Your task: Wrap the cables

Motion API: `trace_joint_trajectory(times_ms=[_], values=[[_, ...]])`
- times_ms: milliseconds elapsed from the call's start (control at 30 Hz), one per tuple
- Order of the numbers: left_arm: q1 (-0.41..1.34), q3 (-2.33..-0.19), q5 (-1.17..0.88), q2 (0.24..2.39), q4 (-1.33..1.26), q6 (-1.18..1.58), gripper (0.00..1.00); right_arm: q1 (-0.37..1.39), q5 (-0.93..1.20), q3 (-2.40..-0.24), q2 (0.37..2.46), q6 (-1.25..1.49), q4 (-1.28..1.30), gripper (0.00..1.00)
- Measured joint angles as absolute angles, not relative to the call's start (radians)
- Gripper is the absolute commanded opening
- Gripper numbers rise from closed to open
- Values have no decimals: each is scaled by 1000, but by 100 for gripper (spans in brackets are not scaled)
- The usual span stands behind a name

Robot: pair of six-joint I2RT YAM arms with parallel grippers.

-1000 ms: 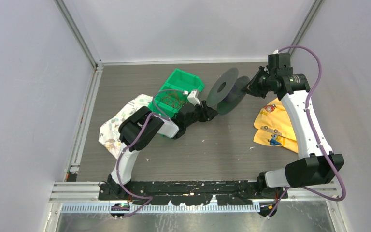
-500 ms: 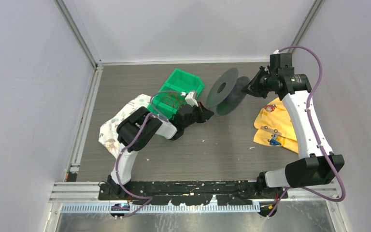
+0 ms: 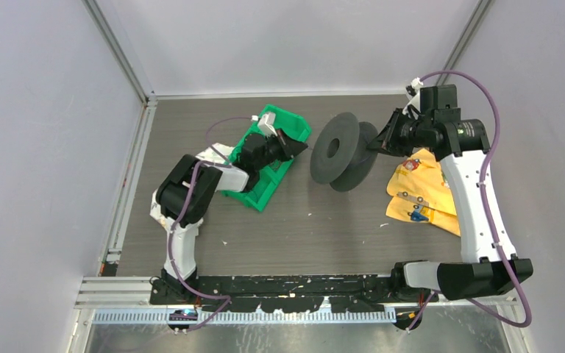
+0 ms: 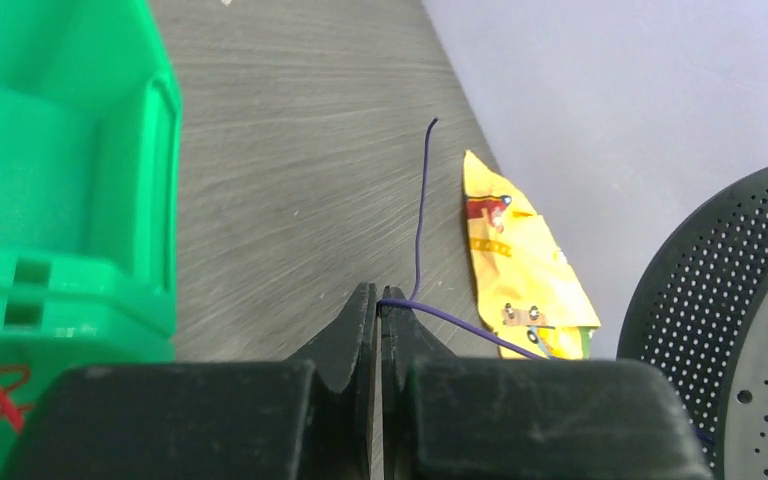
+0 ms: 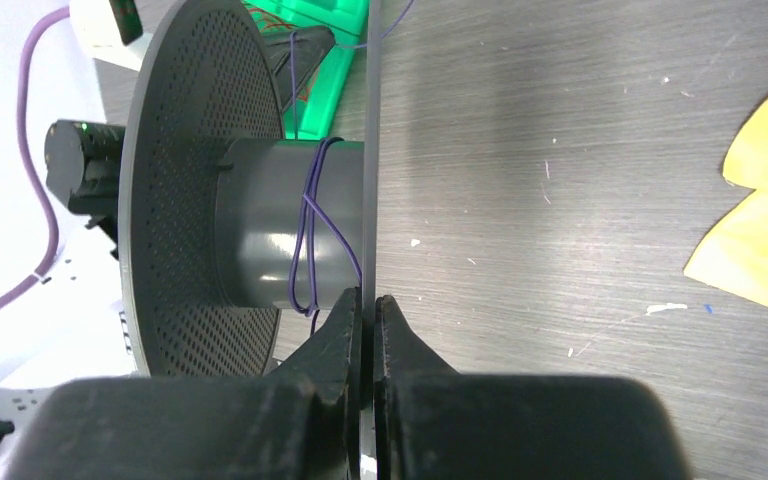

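Observation:
A thin purple cable [image 4: 421,205] is pinched in my left gripper [image 4: 377,292], which is shut on it. One end sticks up free and the other runs right toward the black spool [image 4: 735,330]. In the top view the left gripper [image 3: 299,146] hovers over the right end of the green bin [image 3: 263,193]. The spool [image 3: 340,151] is held up in the air, with a few purple cable turns [image 5: 310,230] round its grey hub. My right gripper [image 5: 368,297] is shut on the rim of the spool's near flange [image 5: 369,150]. In the top view the right gripper [image 3: 382,140] meets the spool's right side.
A yellow cloth [image 3: 421,190] with printed vehicles lies at the right, below the right arm. A patterned cloth [image 3: 163,207] lies left of the green bin, under the left arm. Thin reddish wires [image 5: 282,14] lie in the bin. Grey walls enclose the table.
My left gripper has shut on the purple cable and swung back-left from beside the spool to over the green bin. The spool has turned slightly in the right gripper's hold.

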State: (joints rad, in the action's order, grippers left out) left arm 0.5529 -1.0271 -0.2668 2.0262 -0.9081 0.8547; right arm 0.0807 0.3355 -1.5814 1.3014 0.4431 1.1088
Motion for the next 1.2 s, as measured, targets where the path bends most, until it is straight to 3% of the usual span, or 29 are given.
trace_joint_trajectory(times_ms=[467, 900, 967, 1100, 1200], values=[[505, -1372, -593, 2024, -783, 823, 0, 78, 471, -1584, 1256, 384, 1122, 1], [566, -1390, -749, 1860, -527, 521, 1, 136, 526, -1537, 1346, 314, 1158, 1], [595, -1390, -744, 1830, -486, 454, 9, 146, 519, -1533, 1360, 305, 1176, 1], [612, -1389, -749, 1807, -453, 402, 38, 151, 502, -1521, 1361, 305, 1192, 1], [613, -1387, -760, 1804, -449, 408, 42, 154, 492, -1507, 1362, 310, 1189, 1]])
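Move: My left fingers hold the purple cable; the spool it runs to has its middle about 10 cm to their right, 9 cm back and some 10 cm above. From that hand, the green box sits about 14 cm left, 3 cm ahead and 12 cm below. My right hand grips the spool's flange, with the spool's middle roughly 7 cm left, 3 cm ahead and 6 cm below; from it the yellow cloth lies some 20 cm right, 6 cm ahead, far below. Still pinching the cable, I sweep my left hand up about 17 cm, first edging forward, then back and right towards the top of the spool, fingers tipping up and swinging clockwise; there I part them and let the cable go. My right hand keeps its pinch on the flange, rising slightly, then lowering the spool while drawing it left and back and turning it about 15 degrees counter-clockwise. ##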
